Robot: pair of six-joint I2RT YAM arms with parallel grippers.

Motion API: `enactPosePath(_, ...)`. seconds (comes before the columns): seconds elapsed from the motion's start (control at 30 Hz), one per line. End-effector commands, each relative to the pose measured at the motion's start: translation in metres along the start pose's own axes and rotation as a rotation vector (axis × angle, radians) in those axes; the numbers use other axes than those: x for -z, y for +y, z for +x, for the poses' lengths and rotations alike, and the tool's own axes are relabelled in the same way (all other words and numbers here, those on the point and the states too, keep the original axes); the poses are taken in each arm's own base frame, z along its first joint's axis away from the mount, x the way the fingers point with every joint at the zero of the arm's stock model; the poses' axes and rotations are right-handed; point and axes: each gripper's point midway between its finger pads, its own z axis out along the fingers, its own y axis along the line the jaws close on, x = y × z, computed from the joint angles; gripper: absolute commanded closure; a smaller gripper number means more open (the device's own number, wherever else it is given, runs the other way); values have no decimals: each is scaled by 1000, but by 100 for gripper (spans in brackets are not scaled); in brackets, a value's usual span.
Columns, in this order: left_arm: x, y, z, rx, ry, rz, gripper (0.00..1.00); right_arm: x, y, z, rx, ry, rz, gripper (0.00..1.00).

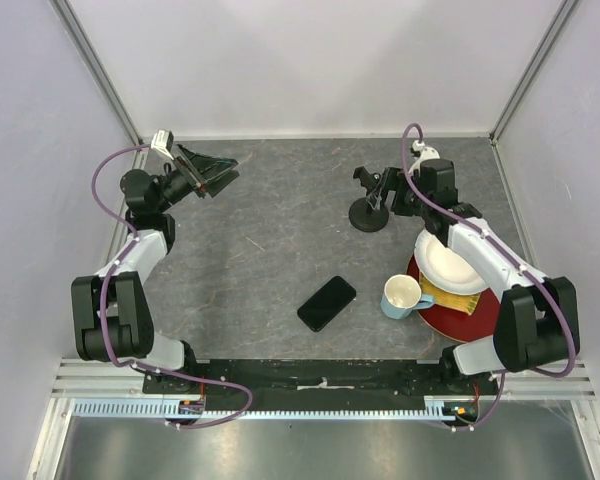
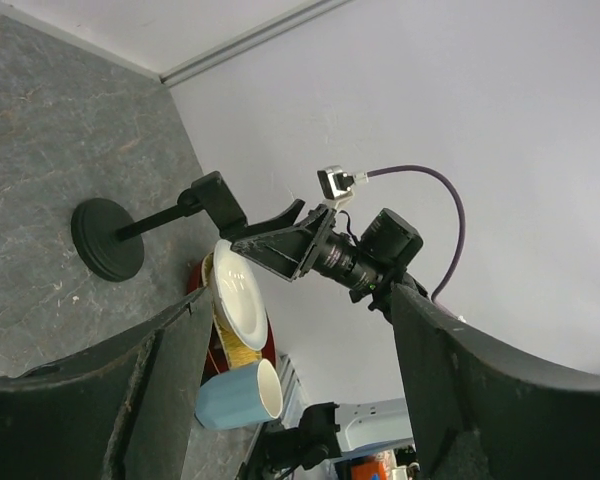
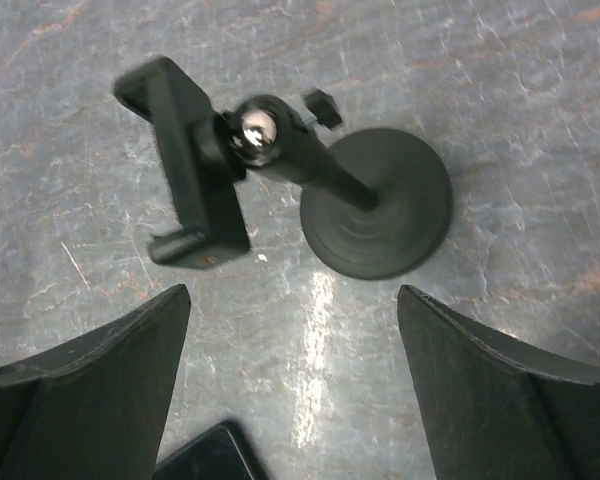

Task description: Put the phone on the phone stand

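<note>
The phone [image 1: 327,303] lies flat on the grey table, front centre, with nothing touching it; only its corner [image 3: 205,460] shows in the right wrist view. At the back right stands the phone stand [image 1: 369,205], with its round base [image 3: 380,205] on the table, its clamp head [image 3: 185,170] tilted left and nothing in the clamp. My right gripper [image 1: 388,190] hovers above the stand, open [image 3: 295,300] and holding nothing. Far off at the back left, my left gripper [image 1: 220,180] is raised and faces right, also open [image 2: 300,300] and holding nothing. It looks across at the stand [image 2: 110,235].
A light blue mug [image 1: 402,296] stands upright right of the phone. Behind it a white plate [image 1: 450,262] rests on a yellow cloth [image 1: 450,298] and a red dish [image 1: 475,318], under the right forearm. White walls enclose the table on three sides.
</note>
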Motion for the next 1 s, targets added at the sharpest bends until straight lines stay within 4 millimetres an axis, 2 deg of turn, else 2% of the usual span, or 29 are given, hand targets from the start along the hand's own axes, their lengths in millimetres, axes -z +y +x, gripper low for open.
enactPosePath(0.0, 5, -16, -1, -24, 9, 46, 22, -9, 30, -47, 100, -138, -54, 13)
enactPosePath(0.1, 9, -15, -5, -21, -10, 47, 22, -20, 33, -43, 128, -129, -27, 17)
enactPosePath(0.13, 10, -15, -7, -22, -16, 48, 22, -23, 25, -45, 133, -145, 29, 18)
enactPosePath(0.27, 9, -11, -7, -14, -17, 44, 23, -36, 20, -41, 182, -171, 134, 22)
enactPosePath(0.33, 9, -8, -7, -3, -15, 40, 23, -38, 19, -41, 181, -180, 155, 31)
enactPosePath(0.4, 9, -5, -7, 4, -16, 38, 23, -38, 20, -47, 180, -216, 169, 40)
enactPosePath(0.5, 9, -3, -7, 9, -13, 41, 23, -34, 24, -48, 194, -249, 175, 50)
enactPosePath(0.57, 8, 0, -7, 17, -13, 37, 23, -32, 30, -51, 206, -260, 167, 53)
enactPosePath(0.73, 8, 5, -7, 38, -12, 41, 24, -32, 30, -52, 231, -251, 181, 57)
enactPosePath(0.9, 7, 8, -6, 50, -8, 40, 26, -33, 41, -47, 249, -236, 142, 80)
enactPosePath(0.97, 7, 10, -6, 56, -6, 38, 26, -32, 58, -44, 282, -228, 87, 89)
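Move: The phone stand's holder is about 6 cm ahead of the right fingers and 4 cm to their left, roughly level with them. Down on the table, the phone lies some 17 cm back and 13 cm left of that hand, the mug about 15 cm back and 5 cm right, and the plate roughly 8 cm back and 14 cm right. From the left hand, the holder is some 8 cm ahead, 25 cm right and 15 cm lower. Bring the right gripper forward and left about 5 cm onto the phone stand's holder, rolling the hand some 15 degrees so its left side drops and tipping the fingers up about 10. Keep its height nearly the same, and close from wide open to about a third, pinching the holder's near end between the fingertips. ##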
